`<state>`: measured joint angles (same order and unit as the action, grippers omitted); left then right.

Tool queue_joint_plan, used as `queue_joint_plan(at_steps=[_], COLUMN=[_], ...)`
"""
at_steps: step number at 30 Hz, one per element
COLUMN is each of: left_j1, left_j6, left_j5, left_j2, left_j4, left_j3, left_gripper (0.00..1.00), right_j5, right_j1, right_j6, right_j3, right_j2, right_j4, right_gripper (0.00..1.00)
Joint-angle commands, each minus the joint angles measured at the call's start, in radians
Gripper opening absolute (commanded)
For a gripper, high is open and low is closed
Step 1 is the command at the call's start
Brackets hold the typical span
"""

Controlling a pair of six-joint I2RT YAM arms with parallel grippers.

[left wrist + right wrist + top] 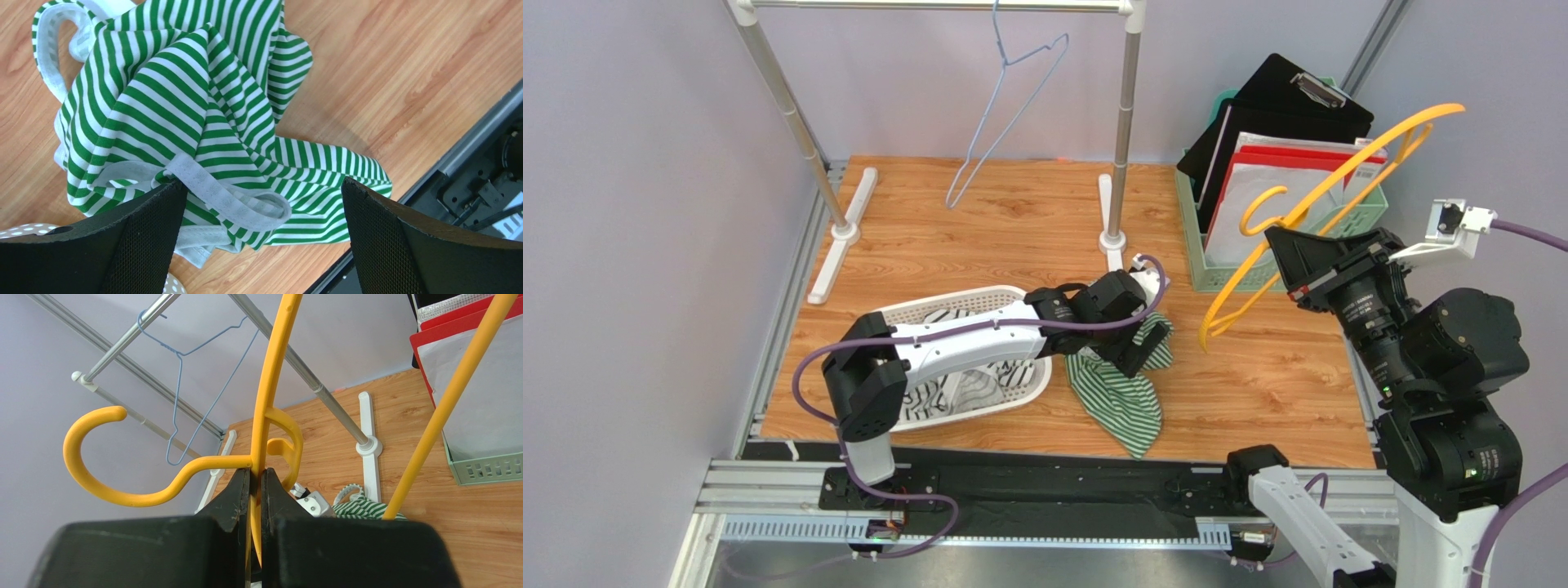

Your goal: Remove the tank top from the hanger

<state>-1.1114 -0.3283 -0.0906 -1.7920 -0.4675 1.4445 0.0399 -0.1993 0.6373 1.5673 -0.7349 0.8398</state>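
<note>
The green-and-white striped tank top (1120, 390) lies crumpled on the wooden table, off the hanger; the left wrist view shows the tank top (202, 122) with its white-edged straps. My left gripper (1133, 347) hovers just above it, and in the left wrist view this gripper (264, 211) stands open, nothing between its fingers. The yellow plastic hanger (1320, 196) is held up in the air at the right. My right gripper (256, 478) is shut on the hanger (184, 471) at its neck, just below the hook.
A white perforated basket (1001, 395) with striped cloth in it sits left of the tank top. A clothes rail (940, 6) on white feet stands at the back with a blue wire hanger (1008, 98). A green crate (1222, 263) of folders stands at the back right.
</note>
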Motion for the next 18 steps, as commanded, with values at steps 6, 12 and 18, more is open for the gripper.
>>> queue_joint_plan(at_steps=[6,12,18], left_j1=[-0.005,-0.005,-0.005], left_j6=[-0.126,-0.184,-0.209], left_j5=[-0.103,-0.118,-0.118], left_j2=[-0.134,-0.217,-0.273], left_j4=[-0.022,0.003,0.059], left_j3=[0.074,0.063,0.034], left_gripper=[0.99,0.99,0.95], right_j5=[0.035,0.040,0.052], right_j1=[0.005,0.005,0.005], right_j6=[0.010,0.010,0.012], right_j3=[-0.006,-0.012,-0.023], right_j2=[0.015,0.020,0.023], right_j4=[-0.065,-0.065,-0.062], right_gripper=[0.00,0.00,0.00])
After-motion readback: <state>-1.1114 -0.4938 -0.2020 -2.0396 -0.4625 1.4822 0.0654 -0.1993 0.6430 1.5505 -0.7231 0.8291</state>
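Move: The crumpled green-striped tank top lies almost directly under the open left hand, about 12 cm down, its middle some 2 cm ahead and 3 cm to the left. The white laundry basket is about 30 cm to the hand's left and 4 cm ahead; the rack's right foot is roughly 22 cm ahead and 4 cm left. From the right hand, the tank top is about 15 cm left, 4 cm ahead and 46 cm below. The left hand sinks about 10 cm towards the tank top, fingers wide open, wrist turning some 15 degrees. ##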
